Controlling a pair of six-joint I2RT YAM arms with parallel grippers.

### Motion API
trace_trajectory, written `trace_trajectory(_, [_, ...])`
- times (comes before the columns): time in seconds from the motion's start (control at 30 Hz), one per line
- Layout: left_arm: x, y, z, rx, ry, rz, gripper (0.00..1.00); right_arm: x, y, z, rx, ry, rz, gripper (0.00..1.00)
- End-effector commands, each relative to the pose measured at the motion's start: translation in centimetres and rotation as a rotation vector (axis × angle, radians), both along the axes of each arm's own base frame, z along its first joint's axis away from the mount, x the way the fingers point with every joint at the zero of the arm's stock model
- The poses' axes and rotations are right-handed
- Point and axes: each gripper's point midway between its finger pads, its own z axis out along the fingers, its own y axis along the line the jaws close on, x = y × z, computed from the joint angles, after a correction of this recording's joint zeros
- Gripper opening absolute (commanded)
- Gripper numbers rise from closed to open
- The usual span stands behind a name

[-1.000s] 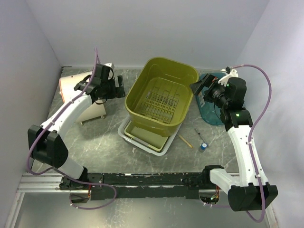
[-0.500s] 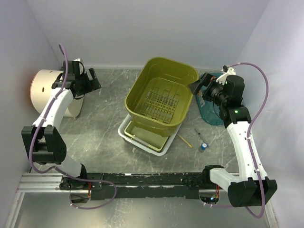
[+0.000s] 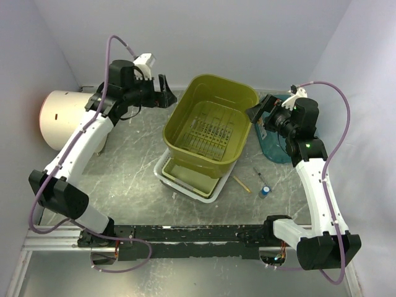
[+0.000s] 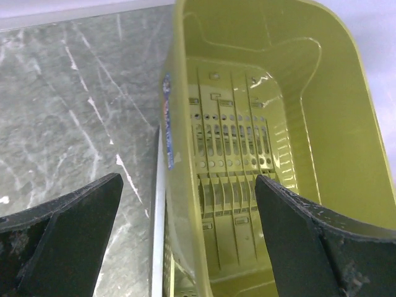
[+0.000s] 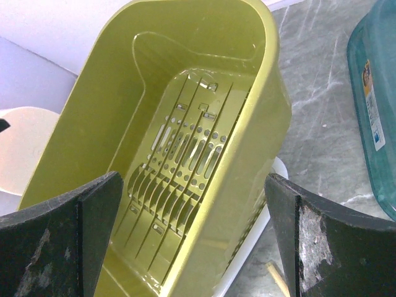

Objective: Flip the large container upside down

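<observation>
The large olive-green container [image 3: 210, 127] stands upright, open side up, in a white tray [image 3: 185, 185] at mid-table. My left gripper [image 3: 166, 94] is open and hovers at the container's far left rim. In the left wrist view the container [image 4: 247, 154] shows between the spread fingers of the left gripper [image 4: 189, 180]. My right gripper [image 3: 257, 114] is open and hovers at the container's right rim. In the right wrist view the container [image 5: 185, 142] fills the gap of the right gripper [image 5: 193, 179]. Neither gripper touches it.
A white cylinder [image 3: 62, 117] lies on its side at the far left. A teal tub [image 3: 275, 147] sits behind my right gripper and shows in the right wrist view [image 5: 374, 124]. A wooden stick [image 3: 241, 184], a thin tool [image 3: 258, 174] and a small blue item [image 3: 265, 190] lie right of the tray.
My left arm has swung from the white cylinder at the far left over to the container's left rim. The right gripper has barely moved. The container has not moved.
</observation>
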Motion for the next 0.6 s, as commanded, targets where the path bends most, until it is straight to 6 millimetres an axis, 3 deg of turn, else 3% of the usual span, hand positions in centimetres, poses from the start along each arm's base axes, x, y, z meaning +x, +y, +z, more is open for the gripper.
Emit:
trace_trajectory(0.0, [-0.6, -3.2, -2.2, 0.04, 0.031, -0.142, 1.0, -0.3, -0.1, 1.9, -0.003, -0.059, 0.0, 1.0])
trace_trajectory(0.17, [-0.5, -5.3, -5.2, 0.167, 0.071, -0.141, 0.98, -0.5, -0.2, 1.7, -0.006, -0.049, -0.007, 1.0])
trace_trajectory(0.27, [-0.6, -5.9, -5.3, 0.195, 0.057, -0.13, 0.9, -0.6, -0.3, 1.8, -0.007, -0.05, -0.01, 1.0])
trace_trajectory(0.43, [-0.5, -5.7, -3.9, 0.201, 0.014, -0.091, 0.58, -0.5, -0.3, 1.9, -0.007, -0.048, -0.012, 1.0])
trace_trajectory(0.57, [-0.4, -4.7, -1.7, 0.193, -0.038, -0.033, 0.32, -0.5, -0.3, 2.0, -0.003, -0.051, -0.011, 1.0])
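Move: From the left hand, the large container's left rim is about 6 cm to the right, some 8 cm below and practically level fore and aft. The container's middle is roughly 17 cm to the right, 4 cm back and 16 cm lower. The white tray under it lies about 12 cm right, 12 cm back and 25 cm down. From the open right hand, that left rim is some 24 cm left, 3 cm ahead and 5 cm lower. The left hand brings the large container's left rim between its fingertips and begins to pinch it, travelling about 8 cm down and 6 cm to the right with the fingers wide open. It rolls its left side up some 15 degrees on the way, then closes to under half open at the rim while easing back up about a centimetre. ##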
